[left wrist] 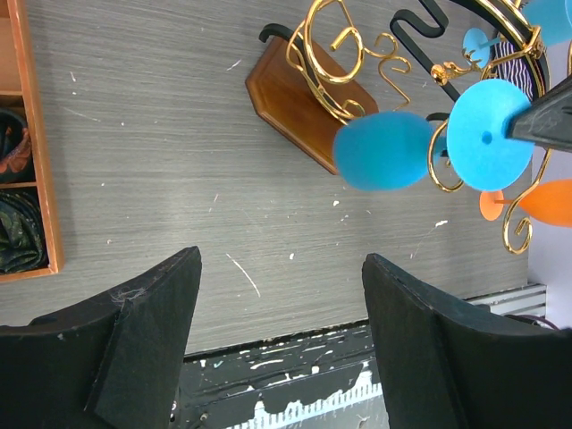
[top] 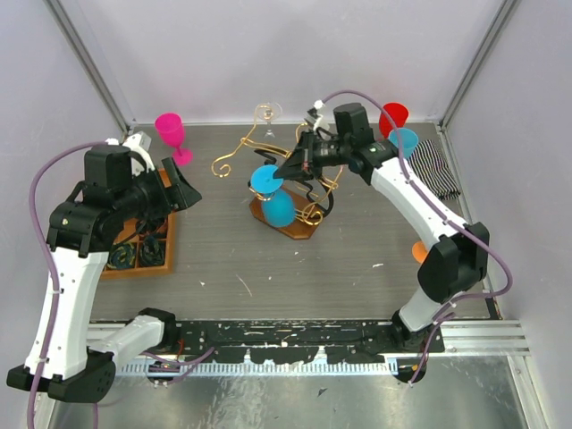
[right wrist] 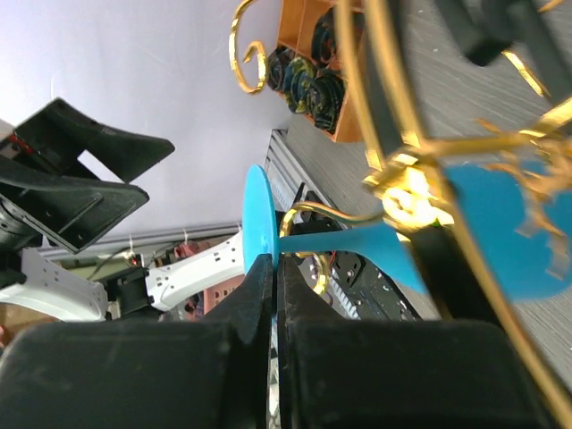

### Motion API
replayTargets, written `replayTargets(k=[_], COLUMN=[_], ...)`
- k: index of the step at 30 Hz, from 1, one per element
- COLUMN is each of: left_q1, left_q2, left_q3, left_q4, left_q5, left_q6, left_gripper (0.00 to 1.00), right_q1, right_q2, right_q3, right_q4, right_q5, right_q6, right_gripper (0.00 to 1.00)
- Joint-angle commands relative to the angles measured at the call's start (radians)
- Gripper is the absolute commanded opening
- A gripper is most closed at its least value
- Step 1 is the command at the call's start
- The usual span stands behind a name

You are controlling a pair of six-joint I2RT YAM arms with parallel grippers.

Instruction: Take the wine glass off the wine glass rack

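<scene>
The wine glass rack (top: 308,192), gold wire on a brown wooden base (left wrist: 290,89), stands mid-table. A blue wine glass (top: 277,206) hangs from it bowl down, tilted, its stem (right wrist: 357,239) lying against a gold wire loop. My right gripper (top: 291,167) is shut on the edge of the glass's round foot (right wrist: 259,214), fingertips (right wrist: 264,273) pinching the disc. In the left wrist view the bowl (left wrist: 386,150) and foot (left wrist: 487,134) show beside the rack. My left gripper (left wrist: 281,268) hovers open left of the rack, holding nothing.
An orange compartment tray (top: 166,255) lies under my left arm. A pink glass (top: 172,132) stands at the back left; red (top: 393,116) and blue (top: 404,141) glasses and a striped cloth (top: 438,168) at the back right. An orange glass (top: 418,251) is by my right arm.
</scene>
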Motion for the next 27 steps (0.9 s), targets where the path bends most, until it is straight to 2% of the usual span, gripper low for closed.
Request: replayTargets(k=[1,8,19,24,27], left_q1=[-0.002,-0.003,-0.003,-0.002,-0.002], left_q2=[-0.011,-0.008,-0.032,-0.031,-0.032], left_q3=[-0.006,-0.02,-0.028,-0.03,-0.032], left_q4=[0.002,0.016,-0.001,-0.005,-0.008], left_q5=[0.009,0.019,0.004,-0.003,-0.006], left_q6=[0.006,-0.001,0.011,0.017,0.019], left_gripper=[0.8,0.79,0.8,0.81,0.81], right_q1=[-0.097,-0.098,0.042,0.185,0.296], right_q2=[-0.099,-0.195,-0.367,-0.458,-0.502], right_q3=[-0.034,-0.111,-0.187,-0.234,-0.222], right_q4=[0.041,0.013,-0.076,-0.217,-0.305], right_q5=[-0.021,-0.06,-0.016,0.091,0.242], right_q6=[-0.011,-0.033,-0.048,-0.129,-0.198], right_gripper=[0.01,0.01,0.01,0.01,0.01])
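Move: The right gripper already pinches the foot of the upside-down blue wine glass; the middle of the glass lies about 2 cm back, 1 cm left and 8 cm below the hand. Open space for it is some 15 cm back and 3 cm right. The rack's wooden base is about 4 cm ahead, 1 cm right and 30 cm down; the clear glass hangs 17 cm ahead, 2 cm left and 8 cm below. From the left hand the blue glass is roughly 3 cm ahead, 18 cm right and 10 cm lower. Keep the right fingers shut on the blue glass's foot and work it first about 4 cm to the right within the rack's gold rails. Then draw it back towards the robot, some 15 cm, out of the rails and into the open, rising slightly, speeding up and turning the hand about 10 degrees counter-clockwise. ##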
